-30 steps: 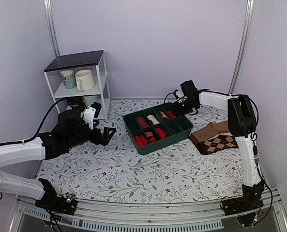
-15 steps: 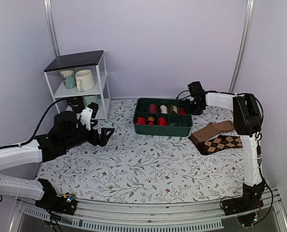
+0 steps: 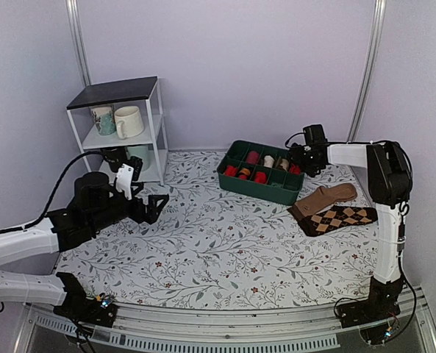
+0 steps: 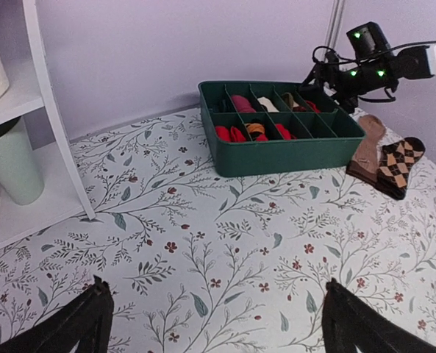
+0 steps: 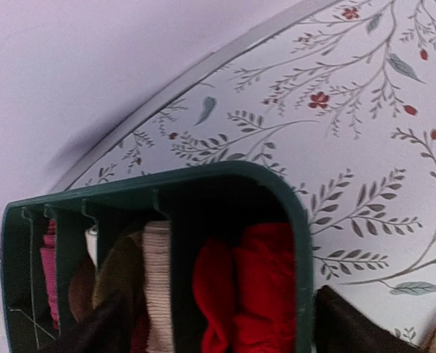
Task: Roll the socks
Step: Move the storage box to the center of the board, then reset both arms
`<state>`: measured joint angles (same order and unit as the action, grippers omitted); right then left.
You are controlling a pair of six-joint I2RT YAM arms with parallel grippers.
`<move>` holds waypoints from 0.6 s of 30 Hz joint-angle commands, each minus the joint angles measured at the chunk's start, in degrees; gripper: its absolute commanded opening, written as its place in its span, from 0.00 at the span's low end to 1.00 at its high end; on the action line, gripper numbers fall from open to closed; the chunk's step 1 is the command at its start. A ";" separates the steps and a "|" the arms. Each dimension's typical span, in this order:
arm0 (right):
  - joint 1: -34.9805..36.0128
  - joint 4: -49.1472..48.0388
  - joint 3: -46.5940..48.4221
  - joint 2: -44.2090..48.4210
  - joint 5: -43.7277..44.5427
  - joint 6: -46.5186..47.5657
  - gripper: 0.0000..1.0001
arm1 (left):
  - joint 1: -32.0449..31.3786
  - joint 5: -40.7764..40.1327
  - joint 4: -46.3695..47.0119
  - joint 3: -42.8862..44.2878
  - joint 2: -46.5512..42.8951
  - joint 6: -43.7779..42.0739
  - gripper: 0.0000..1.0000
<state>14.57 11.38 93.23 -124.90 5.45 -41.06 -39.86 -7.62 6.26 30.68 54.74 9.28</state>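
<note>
A small red sock roll (image 5: 256, 283) sits in the end compartment of the dark green divided tray (image 5: 300, 220). The tray stands at the back right of the table (image 3: 274, 193) and also shows in the left wrist view (image 4: 291, 153). Other compartments hold more red rolls (image 3: 259, 177) and tan and brown ones. My right gripper (image 5: 218, 312) is open at that tray corner (image 3: 300, 160). One finger is inside the tray and the other is outside its end wall, with the red roll between them. My left gripper (image 3: 155, 206) is open and empty above the floral cloth (image 4: 214, 288), far left of the tray.
A tan sock (image 3: 328, 197) and a brown argyle sock (image 3: 341, 218) lie flat, right and in front of the tray. A white shelf unit (image 3: 122, 125) with mugs stands at the back left, its post (image 4: 56, 125) close to my left gripper.
The tray has slid right and toward the back wall with my right gripper, turning as it went. My left gripper has drawn back a little to the left.
</note>
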 commanded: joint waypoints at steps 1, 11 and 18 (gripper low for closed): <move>1.45 -6.17 -2.38 5.85 -4.35 2.01 1.00 | 0.66 -0.70 0.75 0.09 -1.09 1.17 1.00; 1.62 -9.88 -12.84 17.12 -5.42 6.65 1.00 | 0.49 -19.47 -4.57 5.45 0.67 17.15 1.00; 1.90 -8.47 -15.44 21.91 -7.49 10.77 1.00 | 0.40 -26.41 -6.26 7.25 3.61 19.18 1.00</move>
<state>16.03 3.36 79.44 -107.59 -0.19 -33.58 -39.86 -27.57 2.17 36.23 57.25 26.15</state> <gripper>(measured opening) 0.998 0.995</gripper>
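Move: The storage box's middle is some 13 cm to the right hand's left and 5 cm back, about 5 cm lower, with the hand over its far right end. A red roll lies 3 cm back, 1 cm left and 5 cm below the hand. On the table, the brown sock is roughly 15 cm back and 5 right, the argyle sock 22 back and 9 right. From the left hand, the box lies about 24 cm ahead, 34 right and 17 below. Upward and backward, the right hand draws clear of the storage box's far right end, rising about 9 cm while its open fingers spread the last bit to full width and its pointing levels slightly. The left hand, empty and open, swings left and forward some 6 cm towards the shelf, turning about 25 degrees counter-clockwise. ##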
